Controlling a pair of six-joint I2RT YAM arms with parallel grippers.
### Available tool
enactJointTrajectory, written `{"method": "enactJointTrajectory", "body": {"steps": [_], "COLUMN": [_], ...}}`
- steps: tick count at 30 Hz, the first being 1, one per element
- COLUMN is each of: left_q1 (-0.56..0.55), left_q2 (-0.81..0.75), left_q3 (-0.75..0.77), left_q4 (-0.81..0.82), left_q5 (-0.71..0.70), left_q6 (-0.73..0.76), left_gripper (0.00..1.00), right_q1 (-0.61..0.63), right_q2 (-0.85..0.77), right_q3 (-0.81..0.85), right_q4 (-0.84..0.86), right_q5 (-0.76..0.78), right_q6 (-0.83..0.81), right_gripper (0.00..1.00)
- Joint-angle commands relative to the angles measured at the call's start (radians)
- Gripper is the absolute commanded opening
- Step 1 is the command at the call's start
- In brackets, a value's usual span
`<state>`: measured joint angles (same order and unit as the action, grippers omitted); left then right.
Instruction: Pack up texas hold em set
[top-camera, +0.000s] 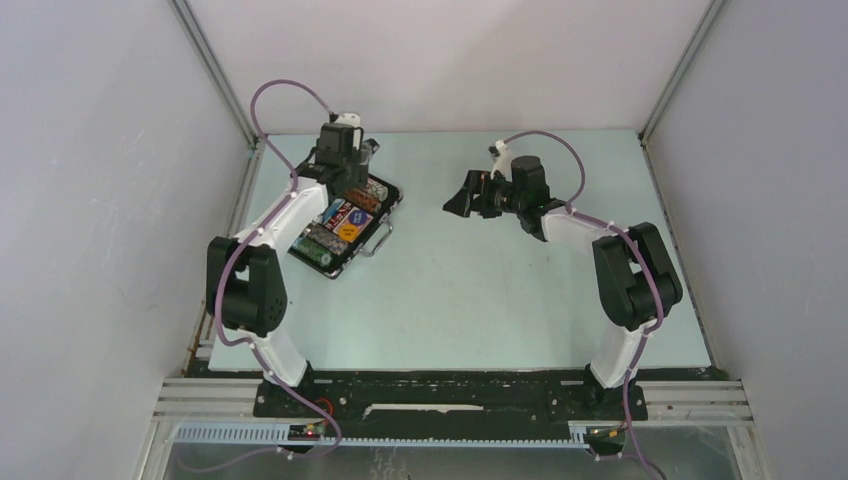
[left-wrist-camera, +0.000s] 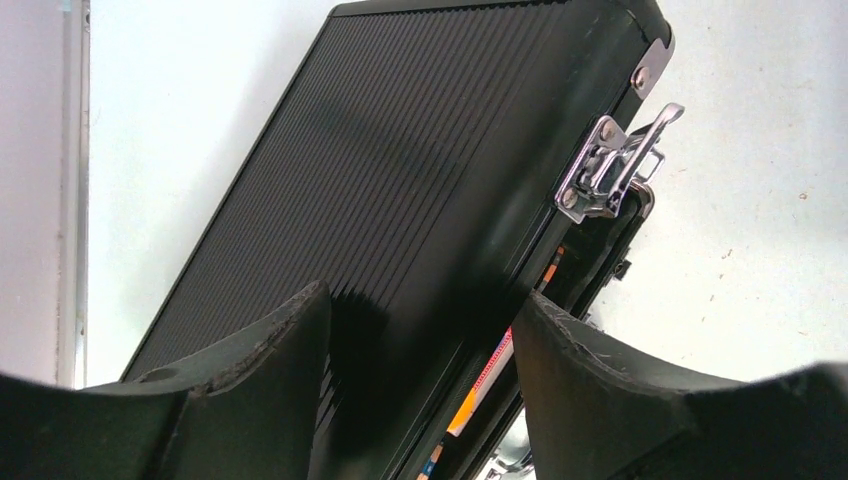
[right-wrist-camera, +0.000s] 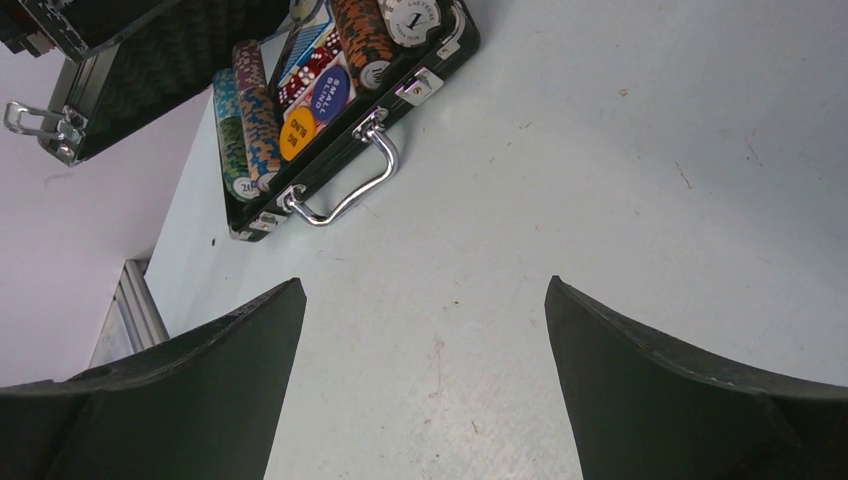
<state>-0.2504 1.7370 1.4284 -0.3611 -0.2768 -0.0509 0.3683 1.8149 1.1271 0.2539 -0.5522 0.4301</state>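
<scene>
The texas hold em set's black case (top-camera: 345, 228) lies open at the table's left, handle (right-wrist-camera: 350, 195) towards the middle. Rows of poker chips (right-wrist-camera: 255, 130), a blue round button (right-wrist-camera: 330, 93) and red dice (right-wrist-camera: 312, 68) fill its base. The ribbed lid (left-wrist-camera: 400, 170) stands partly raised, its silver latch (left-wrist-camera: 610, 165) hanging loose. My left gripper (left-wrist-camera: 420, 292) is open astride the lid's front edge, one finger over the ribbed outside, the other beside the gap where a card deck (left-wrist-camera: 490, 375) shows. My right gripper (top-camera: 455, 200) hovers open and bare over the table's middle.
White enclosure walls with aluminium posts (top-camera: 215, 70) close in the table on the left, back and right. The case sits close to the left wall rail (left-wrist-camera: 72, 190). Both arm bases stand at the near edge.
</scene>
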Motion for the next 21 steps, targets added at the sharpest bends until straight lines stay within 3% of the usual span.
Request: {"method": "enactJointTrajectory", "body": {"steps": [1, 16, 21], "left_q1": [-0.018, -0.066, -0.066], "left_q2": [-0.013, 0.006, -0.006], "left_q3": [-0.066, -0.181, -0.190], "left_q4": [0.017, 0.103, 0.095], "left_q5": [0.086, 0.085, 0.145], "left_q6": [-0.214, -0.276, -0.280], "left_gripper": [0.68, 0.71, 0.72], "right_q1": [0.000, -0.004, -0.004], "right_q2": [0.016, 0.022, 0.031], "right_q3": [0.039, 0.040, 0.040], "right_q4": [0.029, 0.046, 0.051], "right_q5": [-0.014, -0.040, -0.046], "right_q6": [0.023, 0.042, 0.048], "right_gripper": [1.00, 1.00, 1.00]}}
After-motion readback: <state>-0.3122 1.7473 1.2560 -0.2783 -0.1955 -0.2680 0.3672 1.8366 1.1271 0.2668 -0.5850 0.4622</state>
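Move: The left hand is at the half-lowered lid, its left finger over the ridged outer face close to the lid's front edge. The case's middle is about 13 cm below it, some 4 cm to the left and 2 cm back. The case's handle is roughly 6 cm back and 6 cm to the right, also 13 cm down; the red chips are about 7 cm ahead and 3 cm right. From the idle right hand, the case's middle is some 28 cm left, 3 cm ahead and 10 cm down. With its fingers staying about two-thirds open, the left hand goes down about 6 cm while swinging right 4 to 5 cm and back some 3 cm, following the lid's closing arc away from the hinge side towards the front edge and handle; its left finger starts out pushing on the lid's ridged outer face. The descent quickens in the second half, and the hand rolls some 10 degrees so that its left side sinks and tips slightly farther down, ending over the front edge beside the handle. ##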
